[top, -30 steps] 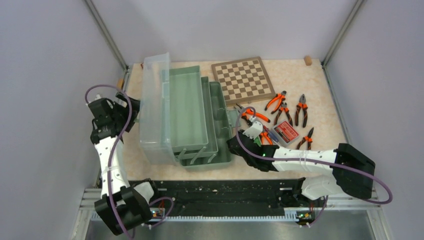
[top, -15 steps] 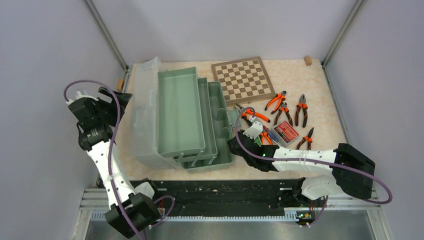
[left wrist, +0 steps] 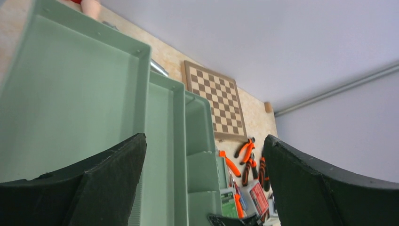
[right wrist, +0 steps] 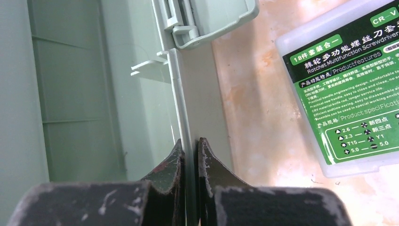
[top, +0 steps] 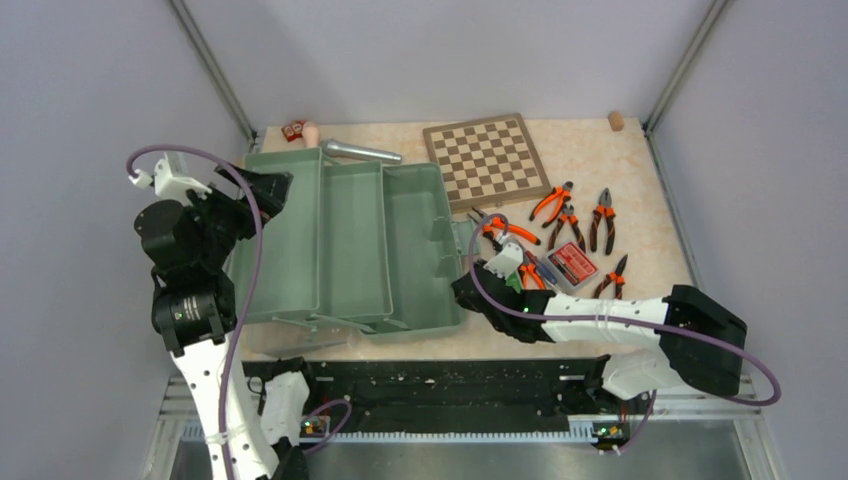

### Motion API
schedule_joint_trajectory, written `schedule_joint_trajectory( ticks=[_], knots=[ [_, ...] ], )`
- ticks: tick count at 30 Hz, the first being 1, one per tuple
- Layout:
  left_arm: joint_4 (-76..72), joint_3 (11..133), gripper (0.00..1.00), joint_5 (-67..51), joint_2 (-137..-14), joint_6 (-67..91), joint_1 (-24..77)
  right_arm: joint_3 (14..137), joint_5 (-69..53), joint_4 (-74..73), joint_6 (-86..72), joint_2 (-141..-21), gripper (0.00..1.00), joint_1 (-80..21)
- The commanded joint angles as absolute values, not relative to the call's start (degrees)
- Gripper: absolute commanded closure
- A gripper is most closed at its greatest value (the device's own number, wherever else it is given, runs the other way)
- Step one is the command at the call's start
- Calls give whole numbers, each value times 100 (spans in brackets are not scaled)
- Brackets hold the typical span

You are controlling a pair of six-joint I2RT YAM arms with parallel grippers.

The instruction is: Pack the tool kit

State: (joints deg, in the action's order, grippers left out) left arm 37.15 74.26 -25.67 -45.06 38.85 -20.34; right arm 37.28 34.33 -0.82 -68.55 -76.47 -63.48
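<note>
The sage-green toolbox (top: 340, 240) lies wide open, its trays fanned out to the left. My right gripper (top: 465, 290) is at its near right corner, shut on the thin right wall (right wrist: 188, 94) of the toolbox (right wrist: 75, 94). My left gripper (top: 268, 190) hangs open above the far left tray (left wrist: 70, 94), with nothing between its fingers (left wrist: 113, 165). Right of the box lie several orange-handled pliers (top: 560, 205), a red bit case (top: 573, 262) and a green bit case (right wrist: 348, 94). The screwdrivers are mostly hidden behind my right arm.
A brown-and-cream chessboard (top: 487, 160) lies behind the pliers. A silver rod (top: 360, 152) rests against the toolbox's far edge, with a small red object (top: 292, 130) near its left end. Grey walls close in the table on three sides.
The clear lid that stood upright on the left has swung down out of sight and the trays have spread left. My left arm pulled back and rose. The silver rod now shows. The right gripper held still.
</note>
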Motion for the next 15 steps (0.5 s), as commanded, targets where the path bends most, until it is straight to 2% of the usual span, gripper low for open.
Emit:
schedule_joint_trajectory(
  ticks=[1,5,7,11,15],
  knots=[
    [3685,7122,1,-2479,-4520,3857,-1635,4004,3155,423,-7919,-7739,100,-6302],
    [3611,6880,2,-2343,-4616,3846,-1132,4419,3214,23,-8199,-8023,100,-6645],
    [3612,6815,1,-2153,-4638,3789,-866,4613,3355,-362,-8304,-8060,95,-6798],
    [3618,6633,1,-1999,-4614,3732,-456,4746,3686,-774,-8347,-7936,77,-6889],
    [3622,6414,2,-1934,-4540,3717,-61,4818,4141,-1136,-7821,-7599,53,-6882]
  ],
)
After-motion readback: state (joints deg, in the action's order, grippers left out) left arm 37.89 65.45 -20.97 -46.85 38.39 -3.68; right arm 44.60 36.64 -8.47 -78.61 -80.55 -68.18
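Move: Open and empty, the left hand hangs high over the toolbox: the middle tray lies about 9 cm to its right, 2 cm ahead and 29 cm below, the left tray some 22 cm beneath it, 1 cm ahead and 3 cm to the left. The right hand already pinches the box's right rim; from it the middle tray is 18 cm left and 5 cm ahead, about level, with the green case 10 cm right, 1 cm ahead and 9 cm down. The right hand, still pinching the rim, draws the toolbox about 3 cm to the left and slightly back, then spreads its fingers to a bit over a third of their opening, leaving them astride the rim, and starts to rise. Meanwhile the left hand sinks some 7 cm and goes 6 cm to the right through free air towards the middle tray, fingers wide open, tipping down and swinging clockwise by about 10 degrees each. ##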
